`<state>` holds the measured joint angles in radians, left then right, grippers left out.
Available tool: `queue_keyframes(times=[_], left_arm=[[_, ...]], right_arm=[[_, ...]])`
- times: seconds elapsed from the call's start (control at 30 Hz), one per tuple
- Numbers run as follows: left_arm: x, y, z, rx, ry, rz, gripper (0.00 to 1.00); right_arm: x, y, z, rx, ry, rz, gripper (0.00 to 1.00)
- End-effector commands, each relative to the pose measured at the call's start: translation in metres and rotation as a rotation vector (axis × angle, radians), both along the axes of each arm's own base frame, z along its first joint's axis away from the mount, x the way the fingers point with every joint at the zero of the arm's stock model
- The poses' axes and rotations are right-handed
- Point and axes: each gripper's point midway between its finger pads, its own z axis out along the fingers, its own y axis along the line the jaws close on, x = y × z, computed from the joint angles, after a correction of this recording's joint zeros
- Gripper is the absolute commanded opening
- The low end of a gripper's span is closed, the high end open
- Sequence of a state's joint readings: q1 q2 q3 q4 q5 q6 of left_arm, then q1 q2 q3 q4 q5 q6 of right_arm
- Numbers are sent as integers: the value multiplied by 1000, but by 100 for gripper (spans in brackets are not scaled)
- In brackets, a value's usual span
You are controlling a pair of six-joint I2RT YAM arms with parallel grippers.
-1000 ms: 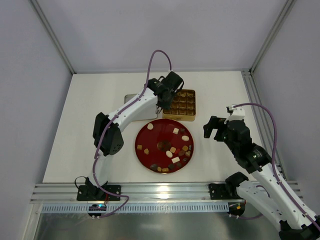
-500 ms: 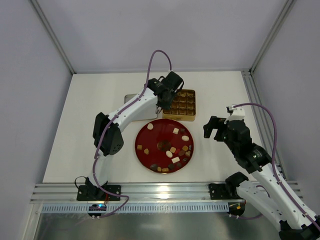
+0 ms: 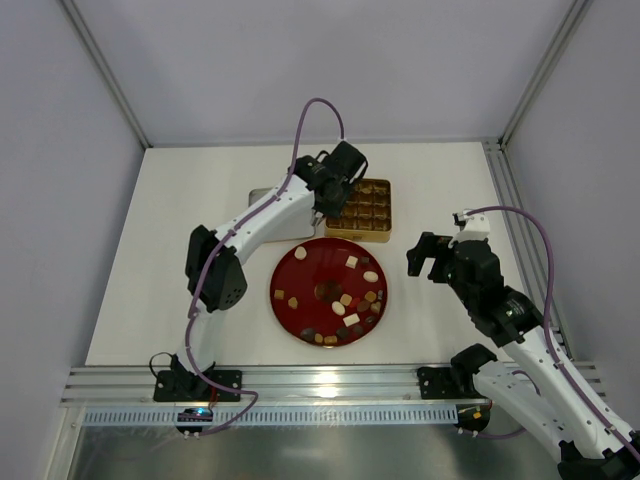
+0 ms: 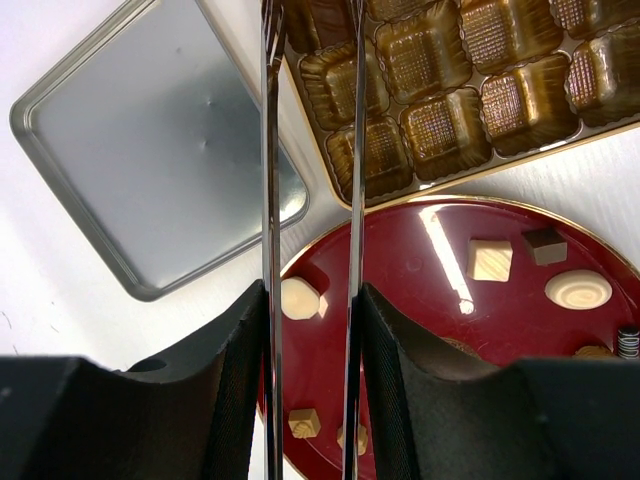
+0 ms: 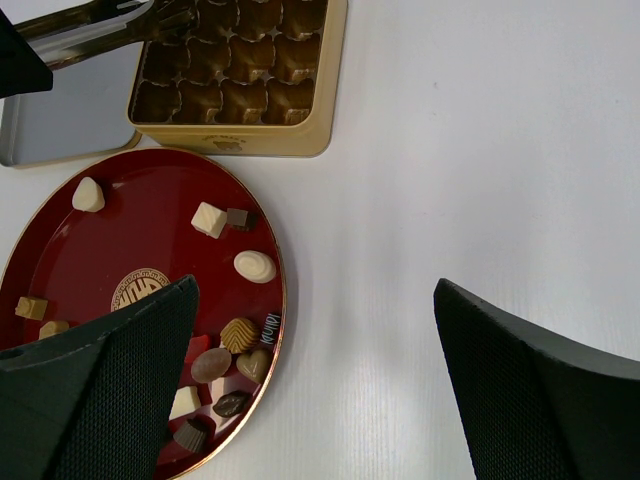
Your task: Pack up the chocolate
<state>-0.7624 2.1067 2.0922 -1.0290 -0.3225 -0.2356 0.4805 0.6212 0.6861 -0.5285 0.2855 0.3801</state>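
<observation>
The chocolate [image 3: 345, 300] lies as several small brown and cream pieces on the round red plate [image 3: 296, 300]; a cream piece [image 4: 298, 298] shows between the blades in the left wrist view, and others [image 5: 254, 266] lie on the plate in the right wrist view. Behind the plate stands the square gold tin [image 3: 365, 210], its cells [image 4: 420, 60] looking empty. My left gripper [image 3: 335, 195] [image 4: 312, 300] hangs over the tin's left edge, shut on thin metal tongs [image 4: 270, 150]. The tong tips run out of the top of the left wrist view. My right gripper [image 3: 428, 257] [image 5: 315, 290] stands open above bare table, right of the plate.
A flat silver lid [image 3: 262, 200] [image 4: 150, 150] lies left of the tin, partly under my left arm. Frame posts and walls close off the white table [image 3: 150, 260] at the back and both sides.
</observation>
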Motion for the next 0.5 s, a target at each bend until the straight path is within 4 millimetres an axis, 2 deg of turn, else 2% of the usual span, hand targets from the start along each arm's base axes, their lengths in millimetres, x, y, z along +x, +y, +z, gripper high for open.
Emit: queue_keyframes(times=[0.0, 0.3, 0.37, 0.4, 0.43, 0.47], left_arm=[[9, 0, 55, -85, -119, 1, 40], [-2, 3, 84, -157, -137, 1, 40], [-12, 7, 91, -178, -127, 7, 40], [-17, 11, 85, -173, -109, 13, 40], [-23, 15, 96, -203, -119, 23, 40], [-28, 17, 97, -213, -111, 25, 40]], right_arm=[[2, -2, 6, 11, -26, -16, 100], [2, -2, 7, 10, -27, -15, 100], [2, -2, 7, 10, -27, -15, 100], [2, -2, 7, 11, -27, -14, 100], [2, -2, 7, 13, -29, -14, 100], [2, -1, 7, 14, -31, -11, 100]])
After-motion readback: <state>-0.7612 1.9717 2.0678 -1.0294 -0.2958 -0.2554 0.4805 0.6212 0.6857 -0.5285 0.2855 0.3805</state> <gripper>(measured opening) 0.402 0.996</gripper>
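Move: The left hand holds long metal tongs over the chocolate box, their tips apart at a brown chocolate about 8 cm ahead, 2 cm to the right and 13 cm below. The box's middle is roughly 6 cm ahead and 7 cm right; the grey tray some 5 cm ahead and 11 cm left; the round cream chocolate about 5 cm back and 7 cm left. From the idle right hand, the brown chocolate is some 23 cm ahead and 20 cm left. The left hand lifts the opened tongs about 5 cm, speeding up, away from the brown chocolate, grip opening unchanged. ##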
